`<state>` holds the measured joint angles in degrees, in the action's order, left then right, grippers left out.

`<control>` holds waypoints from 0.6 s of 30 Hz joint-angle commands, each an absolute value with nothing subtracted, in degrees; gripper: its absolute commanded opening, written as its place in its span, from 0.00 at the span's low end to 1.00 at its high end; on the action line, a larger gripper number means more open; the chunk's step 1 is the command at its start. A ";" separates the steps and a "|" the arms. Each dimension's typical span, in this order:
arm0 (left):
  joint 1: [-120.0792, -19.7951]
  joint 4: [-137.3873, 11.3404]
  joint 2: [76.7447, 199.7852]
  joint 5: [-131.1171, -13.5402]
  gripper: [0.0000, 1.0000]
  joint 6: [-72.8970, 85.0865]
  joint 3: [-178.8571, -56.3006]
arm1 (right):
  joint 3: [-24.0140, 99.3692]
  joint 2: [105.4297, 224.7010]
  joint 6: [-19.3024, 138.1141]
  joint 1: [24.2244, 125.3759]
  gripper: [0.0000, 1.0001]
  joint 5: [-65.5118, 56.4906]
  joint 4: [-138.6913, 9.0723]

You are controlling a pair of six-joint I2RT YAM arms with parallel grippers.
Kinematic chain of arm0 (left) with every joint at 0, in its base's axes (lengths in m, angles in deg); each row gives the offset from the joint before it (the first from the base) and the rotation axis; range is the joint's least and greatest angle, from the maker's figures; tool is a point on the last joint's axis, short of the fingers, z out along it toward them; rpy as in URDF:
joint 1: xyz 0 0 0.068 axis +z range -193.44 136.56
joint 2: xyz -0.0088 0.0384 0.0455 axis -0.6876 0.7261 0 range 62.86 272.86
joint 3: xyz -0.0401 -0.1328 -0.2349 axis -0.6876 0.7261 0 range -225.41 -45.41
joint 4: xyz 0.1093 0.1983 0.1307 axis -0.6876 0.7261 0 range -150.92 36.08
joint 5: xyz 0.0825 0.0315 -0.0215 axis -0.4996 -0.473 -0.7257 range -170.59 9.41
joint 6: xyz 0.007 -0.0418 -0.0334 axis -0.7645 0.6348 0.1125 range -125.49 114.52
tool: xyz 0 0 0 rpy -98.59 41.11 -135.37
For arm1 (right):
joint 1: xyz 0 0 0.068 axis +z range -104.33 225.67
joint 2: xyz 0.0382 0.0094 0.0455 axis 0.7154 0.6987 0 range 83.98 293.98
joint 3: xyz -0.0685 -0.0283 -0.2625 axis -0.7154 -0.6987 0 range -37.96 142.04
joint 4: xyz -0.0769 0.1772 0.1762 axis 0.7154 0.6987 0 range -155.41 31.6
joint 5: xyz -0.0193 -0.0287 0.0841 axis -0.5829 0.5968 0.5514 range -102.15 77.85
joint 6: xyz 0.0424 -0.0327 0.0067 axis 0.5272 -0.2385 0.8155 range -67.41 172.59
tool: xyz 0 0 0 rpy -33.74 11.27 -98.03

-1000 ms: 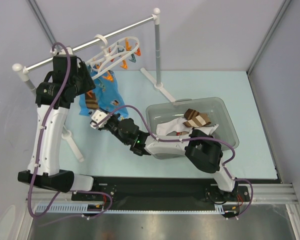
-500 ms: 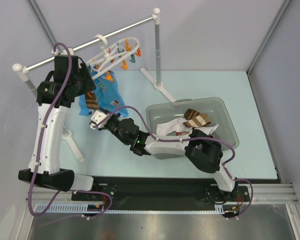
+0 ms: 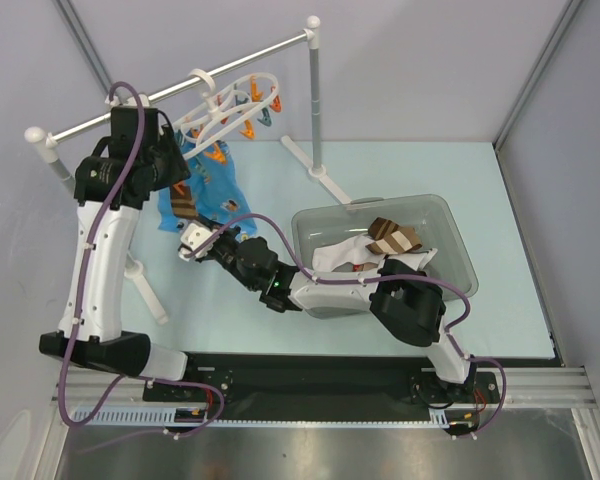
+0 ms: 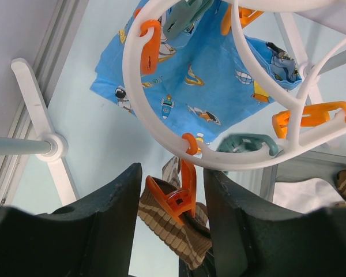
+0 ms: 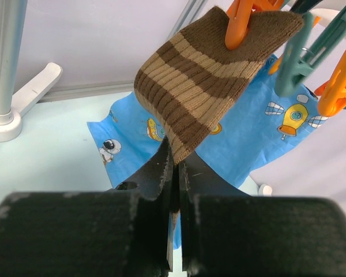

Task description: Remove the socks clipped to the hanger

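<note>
The white hanger (image 3: 225,105) hangs from the rail by its hook, and its ring (image 4: 134,63) carries orange and teal clips. A brown sock with tan stripes (image 5: 202,81) hangs from one orange clip (image 4: 179,199). My left gripper (image 4: 173,184) is open, a finger on each side of that clip with a thin gap on both sides. My right gripper (image 5: 176,158) is shut on the sock's lower end, below the clip. In the top view the left gripper (image 3: 175,175) is over the sock (image 3: 183,208) and the right gripper (image 3: 187,245) is just beneath it.
A bright blue printed cloth (image 3: 215,185) hangs from the same hanger behind the sock. The long white rail (image 3: 170,90) stands on posts (image 3: 316,100) with feet on the table. A clear grey bin (image 3: 450,225) at the right holds a brown striped sock (image 3: 392,237) and white ones.
The left gripper's jaws have drawn in a little around the orange clip, and the left arm has shifted slightly. The right gripper keeps its hold on the sock.
</note>
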<state>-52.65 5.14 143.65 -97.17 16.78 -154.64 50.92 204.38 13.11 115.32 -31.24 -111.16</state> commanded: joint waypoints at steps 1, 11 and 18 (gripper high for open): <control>-52.84 5.44 143.98 -98.43 0.52 15.43 -156.33 | 52.40 203.51 12.25 115.81 0.00 -32.01 -114.80; -52.84 5.96 145.12 -99.75 0.43 15.08 -157.73 | 52.92 203.78 11.90 116.07 0.00 -32.01 -114.54; -52.93 5.96 145.56 -99.40 0.13 14.91 -158.96 | 52.66 203.78 11.37 116.16 0.00 -32.37 -114.71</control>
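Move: Right between the left hand's half-open fingers sits the orange clip holding the striped sock, only about 1 cm below the hand point. Its sock hangs some 5 cm below that hand and 1 cm back; a teal clip on the rim is about 3 cm ahead and 5 cm right, level in height. From the right hand, already pinching the sock's lower end, the orange clip is roughly 5 cm ahead, 1 cm left and 7 cm up. Closing its fingers from about half open to nearly shut, the left hand pinches the orange clip's two legs together, nearly staying in place: it settles about half a centimetre down, then edges a similar bit forward. The gripper's effort rises as it squeezes. The right hand stays put, still shut on the striped sock's lower end. ##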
